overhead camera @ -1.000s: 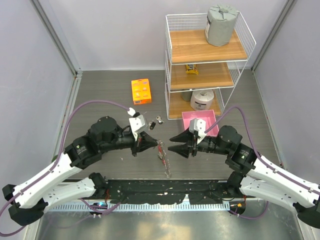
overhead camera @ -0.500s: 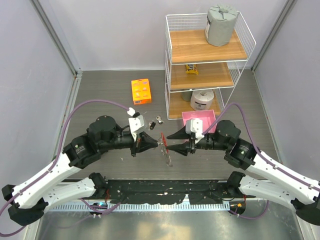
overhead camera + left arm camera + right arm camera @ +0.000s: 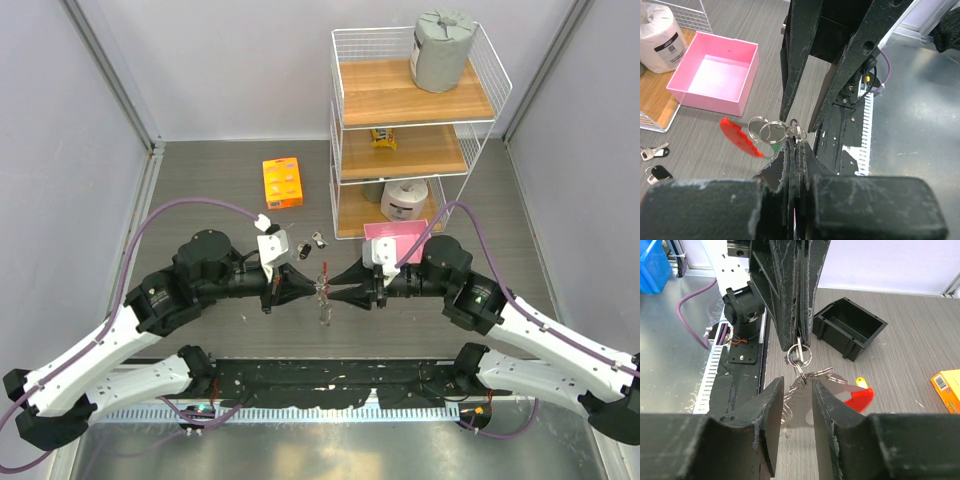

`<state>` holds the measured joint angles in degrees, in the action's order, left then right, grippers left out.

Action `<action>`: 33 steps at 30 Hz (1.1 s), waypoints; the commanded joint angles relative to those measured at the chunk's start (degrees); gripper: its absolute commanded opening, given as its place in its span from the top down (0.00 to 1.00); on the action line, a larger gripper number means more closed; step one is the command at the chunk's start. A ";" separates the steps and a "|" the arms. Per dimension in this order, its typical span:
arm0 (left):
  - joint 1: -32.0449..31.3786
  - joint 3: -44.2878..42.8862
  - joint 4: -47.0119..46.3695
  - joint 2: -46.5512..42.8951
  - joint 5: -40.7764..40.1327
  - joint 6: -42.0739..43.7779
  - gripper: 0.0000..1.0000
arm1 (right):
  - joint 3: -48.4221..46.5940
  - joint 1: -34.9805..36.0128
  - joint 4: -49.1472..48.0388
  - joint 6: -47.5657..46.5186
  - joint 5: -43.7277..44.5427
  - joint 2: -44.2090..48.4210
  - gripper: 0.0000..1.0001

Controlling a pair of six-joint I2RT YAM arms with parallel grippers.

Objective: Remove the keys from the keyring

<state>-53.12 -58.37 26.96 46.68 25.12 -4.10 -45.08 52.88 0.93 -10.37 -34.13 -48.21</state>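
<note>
The keyring (image 3: 324, 291) hangs in the air between both grippers' tips, above the table's near middle. My left gripper (image 3: 796, 145) is shut on a small silvery ring (image 3: 796, 131) of it. The larger rings (image 3: 765, 132) dangle and the red strap fob (image 3: 740, 137) points to the back. My right gripper (image 3: 799, 390) stands open with a narrow gap. Its fingers (image 3: 772, 407) flank a flat silvery metal piece (image 3: 807, 405) hanging below the small ring (image 3: 799, 354). Two loose keys (image 3: 310, 243) lie on the table behind the grippers.
An orange box (image 3: 283, 182) lies at the back left. A white wire shelf (image 3: 415, 120) with paper rolls stands at the back right. A pink tray (image 3: 400, 243) sits in front of it. A black open box (image 3: 850, 327) sits on the table.
My right gripper has moved a little closer to the left gripper's tip and its jaws have narrowed. The keyring bunch, earlier trailing down toward the table, now hangs shorter between the tips.
</note>
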 commanded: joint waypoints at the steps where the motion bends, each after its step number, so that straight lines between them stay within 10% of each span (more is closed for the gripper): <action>1: -0.23 -2.98 -1.65 -0.09 1.24 0.23 1.00 | -3.08 0.64 -1.37 -0.09 -1.82 -0.40 0.66; 9: -0.31 -2.63 -1.91 0.17 1.42 0.23 1.00 | -3.52 0.99 -1.72 1.05 -2.17 -1.19 0.94; 33: -0.31 -0.08 -3.49 -0.80 1.15 -1.09 1.00 | 3.42 0.99 -9.54 7.29 3.55 6.28 0.95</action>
<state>-53.54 -58.37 26.83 46.37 25.19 -4.32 -41.54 53.58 -3.75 -4.97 -30.72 -42.26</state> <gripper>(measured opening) 0.033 0.062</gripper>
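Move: The keyring hangs from the shut left fingers. Its free link sits some 1 cm left of the right hand point, level with it between the half-open fingers, and about 2 cm to the right of the left hand and 1 cm below it. From the right hand, the red-handled tool hangs roughly 7 cm straight below, the pink box lies about 19 cm forward, 15 right and 26 down, and the loose keys some 22 cm forward, 6 left and 29 down. The right hand eases half a centimetre left and as much back while its part-open fingers close, pinching the keyring's free link just off the left fingertips. Keeping that pinch, it draws away to the right and up, about 2 cm each way, its fingertips tipping up some 5 degrees, while the left hand stays put and keeps its grip on the small ring, so that the links are held between the two hands. ##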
